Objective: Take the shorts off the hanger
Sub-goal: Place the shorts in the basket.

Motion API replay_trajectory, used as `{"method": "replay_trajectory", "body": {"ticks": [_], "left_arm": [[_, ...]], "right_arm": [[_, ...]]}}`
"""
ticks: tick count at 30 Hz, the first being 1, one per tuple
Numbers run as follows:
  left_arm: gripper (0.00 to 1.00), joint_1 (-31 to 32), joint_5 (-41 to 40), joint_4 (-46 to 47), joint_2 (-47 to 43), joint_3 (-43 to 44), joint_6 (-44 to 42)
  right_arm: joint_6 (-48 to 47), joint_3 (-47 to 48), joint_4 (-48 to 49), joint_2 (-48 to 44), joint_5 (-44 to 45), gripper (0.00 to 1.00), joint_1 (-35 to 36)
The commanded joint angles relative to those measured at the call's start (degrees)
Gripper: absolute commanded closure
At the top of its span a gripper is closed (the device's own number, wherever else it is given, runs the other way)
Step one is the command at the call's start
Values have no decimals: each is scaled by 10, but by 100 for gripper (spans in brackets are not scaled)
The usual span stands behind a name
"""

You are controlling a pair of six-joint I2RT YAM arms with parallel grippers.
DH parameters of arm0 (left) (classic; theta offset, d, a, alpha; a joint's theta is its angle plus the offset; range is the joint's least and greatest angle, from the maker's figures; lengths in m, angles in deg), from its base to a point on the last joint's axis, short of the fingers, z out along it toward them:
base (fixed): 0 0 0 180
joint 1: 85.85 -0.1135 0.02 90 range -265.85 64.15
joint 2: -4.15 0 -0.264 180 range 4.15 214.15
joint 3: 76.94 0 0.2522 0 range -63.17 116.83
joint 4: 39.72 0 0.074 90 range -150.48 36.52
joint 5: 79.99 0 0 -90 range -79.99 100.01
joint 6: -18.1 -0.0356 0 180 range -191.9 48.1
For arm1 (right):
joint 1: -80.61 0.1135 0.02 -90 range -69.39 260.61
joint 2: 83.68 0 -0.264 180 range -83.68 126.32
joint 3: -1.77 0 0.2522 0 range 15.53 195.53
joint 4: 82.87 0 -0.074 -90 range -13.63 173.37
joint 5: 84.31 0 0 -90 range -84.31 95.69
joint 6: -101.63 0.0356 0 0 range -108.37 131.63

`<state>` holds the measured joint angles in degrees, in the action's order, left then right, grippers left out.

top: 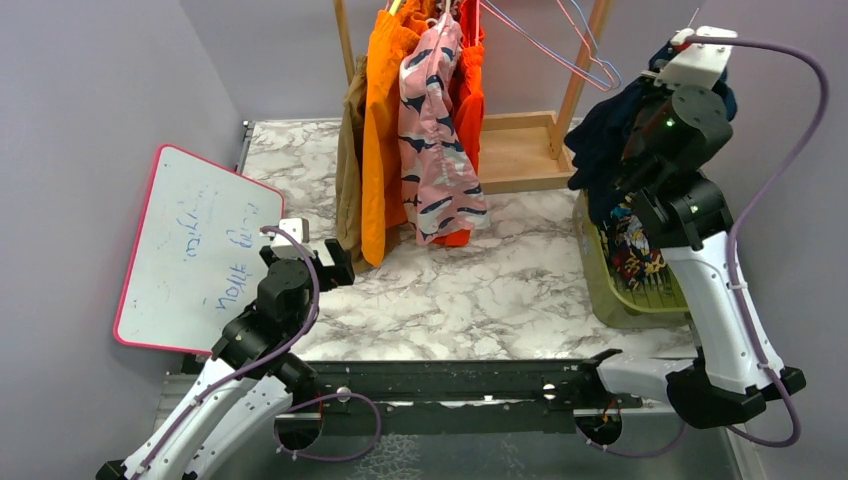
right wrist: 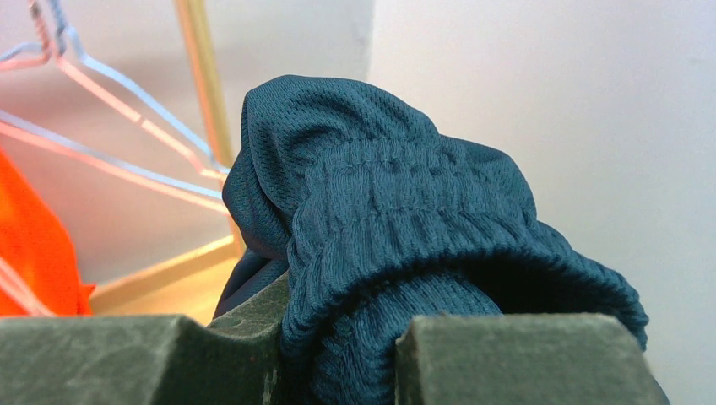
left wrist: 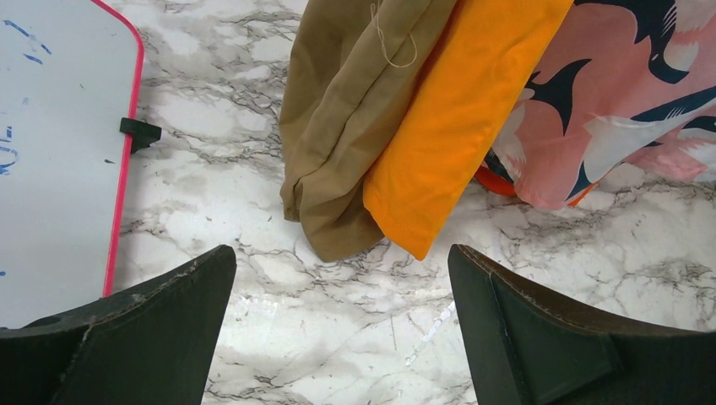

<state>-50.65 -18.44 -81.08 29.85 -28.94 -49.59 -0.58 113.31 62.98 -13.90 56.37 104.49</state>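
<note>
On the rack hang tan-brown shorts (top: 350,170), bright orange shorts (top: 380,130), pink shorts with dark blotches (top: 435,150) and red-orange shorts (top: 470,90). My left gripper (top: 335,262) is open and low over the table, just short of the hems of the tan (left wrist: 346,126) and orange (left wrist: 456,126) pairs, with nothing between its fingers (left wrist: 342,329). My right gripper (right wrist: 338,346) is shut on the waistband of the navy shorts (right wrist: 388,194), holding them up at the right (top: 605,150) above an olive basket (top: 610,300). Comic-print shorts (top: 635,250) lie in the basket. Empty wire hangers (top: 590,50) hang beside it.
A pink-edged whiteboard (top: 195,250) leans at the left, close to my left arm. The wooden rack base (top: 515,150) and slanted post (top: 580,70) stand at the back. Walls close in on the left and right. Marble table (top: 500,280) lies between the arms.
</note>
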Motion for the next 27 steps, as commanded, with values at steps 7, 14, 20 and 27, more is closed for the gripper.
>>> {"method": "replay_trajectory", "body": {"ticks": [7,14,20,27], "left_arm": [[1,-4,13,4,-5,-4,1],[1,-4,18,5,-3,-5,0],[1,-4,28,9,10,-4,-3],[1,-4,23,8,-1,-6,-1]], "right_arm": [[-5,-92,32,-38,6,97,-102],[150,-225,-92,-72,-72,98,-190],[177,-281,-83,-21,-150,98,-223],[194,-254,-98,97,-294,97,-262]]}}
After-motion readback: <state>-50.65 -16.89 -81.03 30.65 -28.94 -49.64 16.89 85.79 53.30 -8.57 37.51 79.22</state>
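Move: The right hand, holding the navy shorts high up, has the green basket's middle roughly 42 cm below it, about 11 cm to its right and 6 cm back. The patterned shorts in the basket lie about 10 cm right of this hand and 5 cm back, some 46 cm down. The wooden tray is about 12 cm ahead, 8 cm left and 49 cm below. From the left hand, the basket is about 56 cm right, 4 cm ahead and 13 cm below. Keeping its pinch on the navy shorts, the right hand rises a touch while easing back, swings about 9 cm to its right over the basket, then lowers them into it, ending some 27 cm below its start and edging forward at the last. The fingers tip downward by roughly 30 degrees and stay shut on the cloth. ##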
